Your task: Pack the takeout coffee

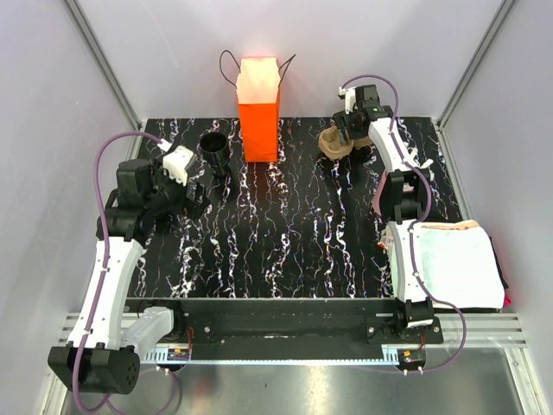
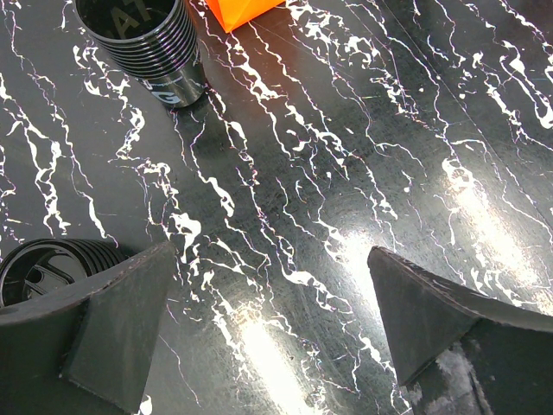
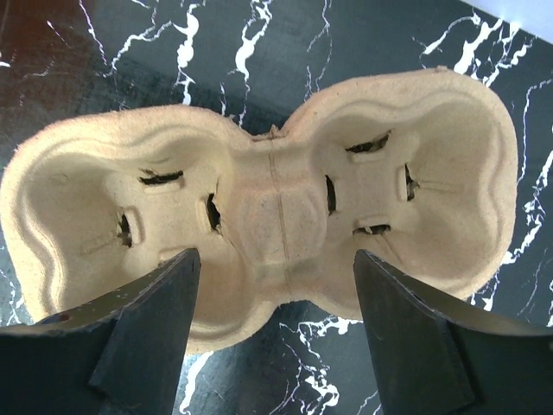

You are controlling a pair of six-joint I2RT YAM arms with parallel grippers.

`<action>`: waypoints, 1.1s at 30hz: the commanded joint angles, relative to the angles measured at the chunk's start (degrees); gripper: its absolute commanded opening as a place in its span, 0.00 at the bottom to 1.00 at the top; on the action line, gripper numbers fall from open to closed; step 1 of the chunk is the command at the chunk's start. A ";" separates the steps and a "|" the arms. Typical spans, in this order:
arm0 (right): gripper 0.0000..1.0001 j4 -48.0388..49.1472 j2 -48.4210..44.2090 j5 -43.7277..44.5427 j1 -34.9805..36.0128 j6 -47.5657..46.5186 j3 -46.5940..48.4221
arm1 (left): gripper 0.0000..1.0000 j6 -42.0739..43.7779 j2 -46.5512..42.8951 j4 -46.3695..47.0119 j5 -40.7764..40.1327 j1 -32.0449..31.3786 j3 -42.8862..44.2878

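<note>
A black ribbed takeout coffee cup [image 1: 215, 151] stands left of the orange paper bag [image 1: 258, 108]; in the left wrist view it is at the top left [image 2: 143, 43]. A second black ribbed cup [image 2: 43, 268] shows at the lower left there, partly behind a finger. My left gripper [image 1: 186, 186] [image 2: 270, 249] is open over bare table, short of both cups. My right gripper [image 1: 350, 130] [image 3: 276, 252] is open at the back right. Its fingers straddle the narrow middle of the brown pulp two-cup tray [image 3: 276, 190] [image 1: 333, 143] without touching it. The tray's wells are empty.
A folded white cloth [image 1: 454, 264] lies over the table's right edge near the right arm's base. Grey walls and aluminium posts close in the back and sides. The orange bag stands upright with its top open and its corner [image 2: 238, 10] just beyond the upper cup.
</note>
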 commanded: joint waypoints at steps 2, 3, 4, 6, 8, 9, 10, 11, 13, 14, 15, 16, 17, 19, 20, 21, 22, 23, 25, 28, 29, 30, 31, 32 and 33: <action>0.76 3.33 0.68 -2.15 0.12 -0.17 2.32 | 0.99 -0.16 -0.07 3.26 1.48 0.11 -0.16; 0.75 3.51 0.68 -2.32 0.12 -0.17 2.32 | 0.99 -0.25 -0.07 3.26 1.48 0.11 -0.16; 0.75 3.68 0.95 -2.50 0.21 -0.17 2.40 | 0.99 -0.25 -0.07 3.26 1.39 0.20 -0.16; 0.75 3.86 1.30 -2.59 0.12 -0.34 2.67 | 0.99 -0.25 0.02 3.26 1.30 0.11 -0.16; 0.74 4.12 1.56 -2.76 0.12 -0.34 2.76 | 0.99 -0.25 0.02 3.35 1.39 0.11 -0.25; 0.73 4.39 1.74 -2.85 0.12 -0.26 2.76 | 0.99 -0.17 0.02 3.35 1.39 0.11 -0.25; 0.72 4.48 1.83 -2.85 0.12 -0.34 2.84 | 0.99 -0.16 0.10 3.35 1.30 0.11 -0.25; 0.71 4.56 1.91 -2.59 0.12 -0.34 2.93 | 0.99 -0.16 0.10 3.35 1.39 0.20 -0.25; 0.70 4.65 2.35 -2.24 0.21 -0.34 3.46 | 0.99 -0.16 0.28 3.44 1.39 0.11 -0.25; 0.68 4.83 2.53 -1.80 0.12 -0.43 3.55 | 0.99 -0.16 0.28 3.44 1.39 0.20 -0.25; 0.66 5.00 2.79 -1.80 0.12 -0.43 3.55 | 0.99 -0.16 0.28 3.44 1.39 0.11 -0.33; 0.65 5.18 2.71 -1.71 0.04 -0.26 3.64 | 0.99 -0.16 0.28 3.52 1.39 0.20 -0.33; 0.63 5.27 2.79 -1.80 0.12 -0.17 3.55 | 0.99 -0.16 0.37 3.53 1.30 0.20 -0.33; 0.61 5.53 2.62 -1.80 0.21 0.09 3.64 | 0.99 -0.16 0.45 3.61 1.39 0.11 -0.33; 0.61 5.62 2.53 -1.88 0.12 0.18 3.64 | 0.99 -0.16 0.46 3.61 1.39 0.20 -0.42; 0.60 5.79 2.44 -1.97 0.12 0.27 3.64 | 0.99 -0.16 0.54 3.61 1.39 0.20 -0.42; 0.60 5.80 2.27 -1.89 0.12 0.45 3.64 | 0.99 -0.16 0.46 3.61 1.39 0.11 -0.42; 0.60 5.88 2.09 -1.97 0.12 0.36 3.64 | 0.99 -0.16 0.63 3.61 1.39 0.11 -0.42; 0.60 5.88 1.65 -1.97 0.04 0.36 3.64 | 0.99 -0.16 0.72 3.70 1.39 0.11 -0.51; 0.59 6.15 0.95 -2.06 -0.05 0.62 3.64 | 0.99 -0.16 0.81 3.70 1.57 0.11 -0.42; 0.59 6.15 0.86 -1.97 -0.14 0.54 3.55 | 0.99 -0.16 0.81 3.70 1.48 0.20 -0.33; 0.59 6.23 0.51 -1.97 -0.14 0.80 3.55 | 0.99 -0.16 0.72 3.70 1.57 0.11 -0.33; 0.58 6.41 0.51 -1.97 -0.23 0.80 3.64 | 0.99 -0.16 0.81 3.61 1.57 0.11 -0.33; 0.57 6.41 0.34 -1.89 -0.32 0.89 3.64 | 0.99 -0.16 0.81 3.79 1.48 0.11 -0.42; 0.57 6.58 0.07 -1.89 -0.32 0.97 3.64 | 0.99 -0.16 0.81 3.70 1.57 0.20 -0.42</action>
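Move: The middle ridge of the takeout cup holder lies roughly 2 cm ahead of the right hand, 1 cm to its left and 3 cm below. Of this hand's neighbours, the orange bag stands about 24 cm to its left and level with it ahead; the pink straw cup is some 18 cm back and 11 cm to its right. From the left hand, the ridge is about 34 cm ahead, 38 cm right and 19 cm down. Easing about 1 cm forward over the cup holder, the right hand then sinks about 2 cm and stops with its fingertips at either side of the middle ridge. The fingers, already partly closed, narrow further until their tips meet the ridge's two flanks between the cup wells. The wrist keeps its forward-and-down slant. ##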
